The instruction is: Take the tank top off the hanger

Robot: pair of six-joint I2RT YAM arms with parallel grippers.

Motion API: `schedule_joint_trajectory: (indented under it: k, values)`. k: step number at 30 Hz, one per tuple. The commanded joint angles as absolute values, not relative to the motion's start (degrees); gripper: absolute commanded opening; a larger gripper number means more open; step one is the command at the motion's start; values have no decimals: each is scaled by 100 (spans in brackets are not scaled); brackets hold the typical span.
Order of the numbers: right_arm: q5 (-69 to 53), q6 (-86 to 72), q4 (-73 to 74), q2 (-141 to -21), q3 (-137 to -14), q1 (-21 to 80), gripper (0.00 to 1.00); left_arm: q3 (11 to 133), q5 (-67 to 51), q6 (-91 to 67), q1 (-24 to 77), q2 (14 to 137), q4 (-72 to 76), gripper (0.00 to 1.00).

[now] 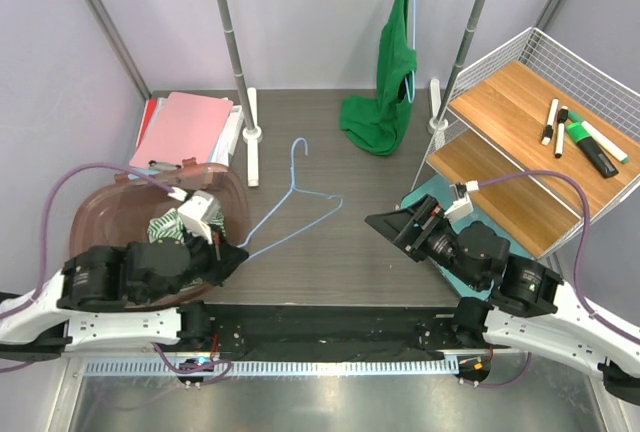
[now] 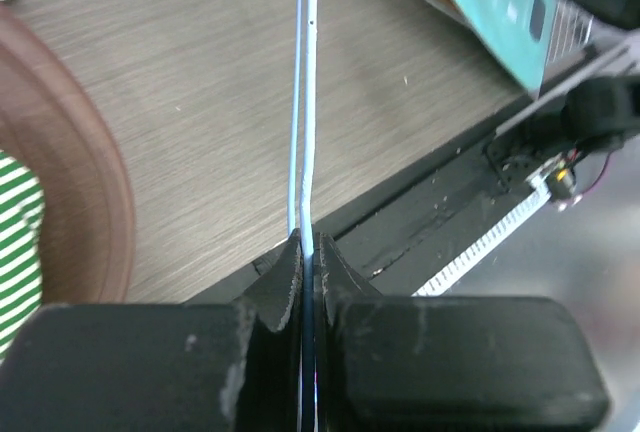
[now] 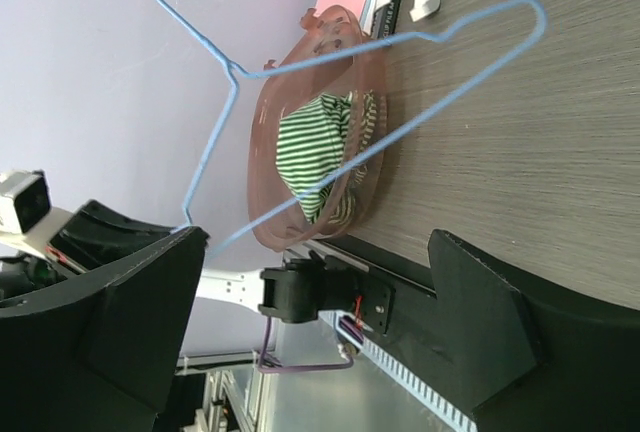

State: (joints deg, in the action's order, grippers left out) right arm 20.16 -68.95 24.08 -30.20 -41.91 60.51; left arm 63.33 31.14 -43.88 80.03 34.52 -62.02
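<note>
A bare light-blue wire hanger (image 1: 293,184) lies over the middle of the table, tilted up at its left corner. My left gripper (image 1: 240,252) is shut on that corner, and the wire (image 2: 305,102) runs straight out from between the closed jaws (image 2: 310,252). A green-and-white striped garment (image 1: 168,227), the tank top as far as I can tell, lies bunched in the brown basin (image 1: 110,202) just left of that gripper. My right gripper (image 1: 400,220) stands open beside the hanger's right end, apart from it. In the right wrist view nothing sits between its fingers (image 3: 320,242), and the hanger (image 3: 232,70) lies beyond them.
A solid green garment (image 1: 390,82) hangs from another blue hanger on the metal rack (image 1: 232,42) at the back and droops onto the table. Pink folders (image 1: 185,127) lie at the back left. A wire shelf (image 1: 520,102) holding markers (image 1: 580,137) stands on the right.
</note>
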Motion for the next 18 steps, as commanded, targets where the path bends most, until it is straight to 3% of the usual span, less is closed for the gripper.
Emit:
schedule_joint_trajectory:
  k: [1, 9, 11, 15, 18]
  values:
    - [1899, -6557, 2689, -2690, -4333, 6029, 100, 6802, 3822, -4711, 8016, 3471, -6599, 0]
    - [1697, -6267, 2733, -2610, -4368, 6038, 100, 7970, 4492, -3624, 7702, 4981, -6566, 0]
    - [1592, -6267, 2733, -2663, -4368, 6038, 100, 8330, 3724, -3263, 7210, 5403, -6356, 0]
    - [1450, -6319, 2672, -2654, -4281, 6038, 100, 8735, 2010, -2567, 5156, 5888, -5645, 0]
    - [1459, -6459, 2575, -2540, -4114, 6038, 99, 9453, 1609, -2391, 4555, 6422, -5467, 0]
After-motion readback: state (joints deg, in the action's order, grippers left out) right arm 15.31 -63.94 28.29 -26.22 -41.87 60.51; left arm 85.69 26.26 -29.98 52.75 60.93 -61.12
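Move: The left gripper already holds the bare hanger by one end. The rack rail's middle is about 40 cm ahead of it, 17 cm to its right and 16 cm above. The left post stands equally far out, 8 cm to its left; the green garment hangs equally far out, 24 cm to its right. The striped tank top lies in the bin, 11 cm ahead, 16 cm left, some 22 cm below. From the right hand the rail's middle is 35 cm ahead, 1 cm left. Keep the left fingers shut on the hanger's end: lift the hanger about 5 cm with a small swing left, then sweep it forward about 11 cm towards the rack rail, speeding up late and turning the wrist some 20 degrees, mostly counter-clockwise. Draw the empty, wide-open right gripper back about 2 cm. ##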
